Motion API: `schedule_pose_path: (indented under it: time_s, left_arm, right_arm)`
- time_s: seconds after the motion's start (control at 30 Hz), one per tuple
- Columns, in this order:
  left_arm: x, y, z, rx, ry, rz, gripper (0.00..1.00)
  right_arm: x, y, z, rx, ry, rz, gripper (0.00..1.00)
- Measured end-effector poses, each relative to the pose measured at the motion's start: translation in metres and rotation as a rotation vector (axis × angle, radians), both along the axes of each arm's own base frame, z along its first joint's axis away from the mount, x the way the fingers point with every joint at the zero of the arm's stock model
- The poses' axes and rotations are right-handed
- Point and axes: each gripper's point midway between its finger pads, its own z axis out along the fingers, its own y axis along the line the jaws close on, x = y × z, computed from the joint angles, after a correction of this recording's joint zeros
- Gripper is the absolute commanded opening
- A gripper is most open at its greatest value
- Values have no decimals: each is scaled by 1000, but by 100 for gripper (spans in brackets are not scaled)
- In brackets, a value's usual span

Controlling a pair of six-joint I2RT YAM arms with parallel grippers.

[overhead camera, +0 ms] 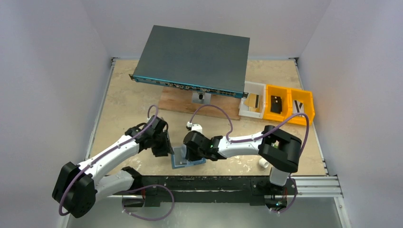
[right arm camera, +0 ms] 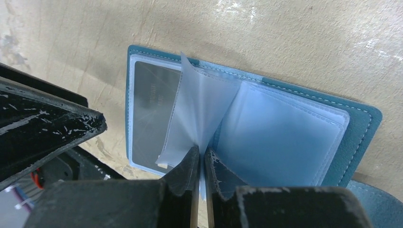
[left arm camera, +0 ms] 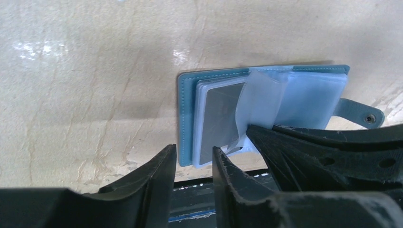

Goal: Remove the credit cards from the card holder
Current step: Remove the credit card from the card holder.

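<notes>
The steel-blue card holder [overhead camera: 183, 163] lies open on the table between both arms. Its clear plastic sleeves [right arm camera: 280, 137] fan up from the spine. A grey-faced credit card [right arm camera: 151, 114] sits in the left-hand sleeve, also seen in the left wrist view [left arm camera: 219, 118]. My right gripper [right arm camera: 200, 159] is shut on one raised sleeve, pinching its lower edge. My left gripper [left arm camera: 192, 159] is open, its tips on either side of the holder's near left corner [left arm camera: 185, 156], with a gap to each finger. The holder's snap tab [left arm camera: 366, 117] sticks out on the right.
A large dark grey box [overhead camera: 195, 59] rests on a wooden board [overhead camera: 178, 102] at the back. A white bin [overhead camera: 253, 90] and two orange bins [overhead camera: 280, 92] stand at the back right. A small white cylinder [overhead camera: 263, 163] lies near the right arm's base. A black rail [overhead camera: 214, 183] runs along the table's near edge.
</notes>
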Motion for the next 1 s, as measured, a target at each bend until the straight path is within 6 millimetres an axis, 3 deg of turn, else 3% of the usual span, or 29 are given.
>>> schedule_pose_path:
  time_s: [0.13, 0.3, 0.53, 1.0]
  left_arm:
    - [1, -7, 0, -29, 5, -16, 13]
    - [3, -14, 1, -54, -1, -44, 5]
    - [0, -24, -2, -65, 8, -89, 0]
    - [2, -35, -26, -62, 53, -106, 0]
  right_arm:
    - [1, -1, -1, 59, 34, 3, 3]
    - [1, 1, -1, 113, 68, 12, 3]
    - [2, 7, -1, 152, 84, 21, 2]
    - [2, 6, -1, 172, 97, 24, 3]
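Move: The credit card under the clear flap lies about 4 cm to the right of the left hand, 1 cm ahead and some 4 cm below. The flap, still pinched by the right hand, stands about 2 cm farther right than the card and level with it front to back. The empty pocket is roughly 12 cm right of the left hand and 2 cm ahead. From the right hand the card lies about 3 cm left, 1 cm ahead, 1 cm lower. Rightward first, nearly level, the left hand travels about 2.5 cm towards the card while its half-open fingers shut fully, then sinks some 2.5 cm with a little more rightward travel, its shut tips ending at the card beside the lifted flap. The right hand keeps its pinch on the flap almost in place, tilting about 10 degrees so its fingers slant more to the left. ##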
